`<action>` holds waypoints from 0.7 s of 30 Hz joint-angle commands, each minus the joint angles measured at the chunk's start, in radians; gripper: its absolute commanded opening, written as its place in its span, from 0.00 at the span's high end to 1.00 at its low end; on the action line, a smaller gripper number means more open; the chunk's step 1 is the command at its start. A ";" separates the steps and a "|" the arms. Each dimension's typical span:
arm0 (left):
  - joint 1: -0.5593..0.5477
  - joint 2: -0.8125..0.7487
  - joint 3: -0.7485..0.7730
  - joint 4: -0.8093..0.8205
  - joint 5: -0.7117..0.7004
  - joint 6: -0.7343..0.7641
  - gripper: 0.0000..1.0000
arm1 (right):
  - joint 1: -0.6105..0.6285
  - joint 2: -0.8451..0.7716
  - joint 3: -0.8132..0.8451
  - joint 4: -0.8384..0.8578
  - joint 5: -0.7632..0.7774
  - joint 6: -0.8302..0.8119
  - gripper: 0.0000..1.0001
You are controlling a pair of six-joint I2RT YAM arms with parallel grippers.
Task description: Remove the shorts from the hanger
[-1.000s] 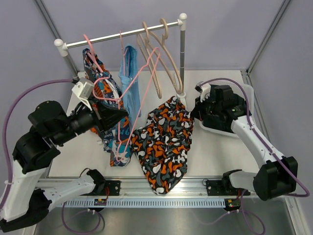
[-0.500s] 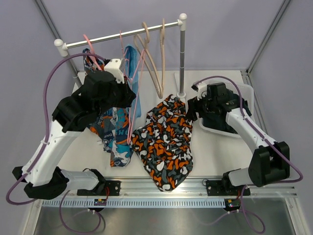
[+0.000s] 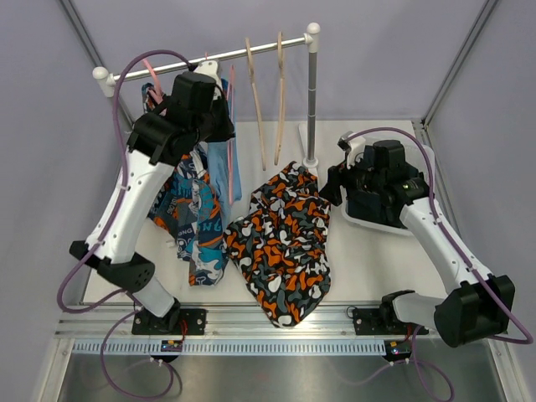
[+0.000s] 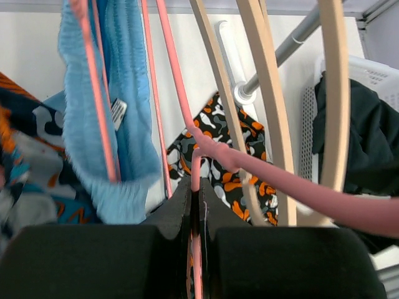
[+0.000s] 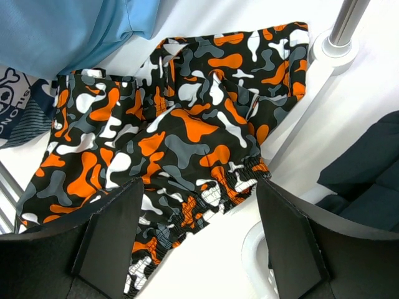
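Note:
The orange, black and white camouflage shorts [image 3: 280, 243] [image 5: 187, 137] lie spread flat on the table, off any hanger. My right gripper [image 3: 328, 186] [image 5: 199, 230] hovers open over their elastic waistband with nothing between its fingers. My left gripper [image 3: 216, 124] [image 4: 196, 187] is raised up by the rail and shut on the wire of an empty pink hanger [image 3: 230, 159] [image 4: 181, 99]. Dark shorts [image 3: 377, 209] [image 4: 355, 124] [image 5: 368, 174] lie in the white basket [image 3: 423, 159].
The rack rail [image 3: 260, 52] carries two bare beige hangers [image 3: 268, 100], a light blue garment [image 3: 219, 163] [image 4: 124, 93] and a teal-orange patterned garment [image 3: 188, 218]. The rack's post [image 3: 311, 100] and its base [image 5: 330, 47] stand between the camouflage shorts and the basket.
My right gripper has opened and let go of the camouflage shorts, which now rest on the table. My left arm has swung over to the rail with the pink hanger.

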 commanded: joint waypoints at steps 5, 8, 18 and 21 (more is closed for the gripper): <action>0.064 0.148 0.179 0.045 0.082 -0.003 1.00 | -0.025 -0.048 -0.015 0.022 -0.032 0.013 0.18; 0.085 0.171 0.185 0.099 0.093 -0.009 1.00 | -0.027 -0.055 -0.029 0.031 -0.038 0.013 0.18; 0.094 0.162 0.173 0.227 0.111 -0.014 1.00 | -0.034 -0.078 -0.081 0.054 -0.049 0.015 0.18; 0.094 0.147 0.148 0.258 0.117 -0.020 1.00 | -0.036 -0.078 -0.081 0.057 -0.053 0.015 0.18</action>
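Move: The left hand holds the empty pink hanger by its neck; the rail spot for its hook lies about 12 cm ahead, level sideways, roughly 9 cm above. The blue shorts hang some 5 cm left and 6 cm ahead, 10 cm lower; the nearer wooden hanger is about 9 cm right and 12 cm ahead, at hand height. From the right hand that rail spot is about 15 cm ahead, 27 cm left, 26 cm up. The left hand, still gripping the pink hanger, carries it 7 cm forward towards the rail, dipping then rising 2 cm. ##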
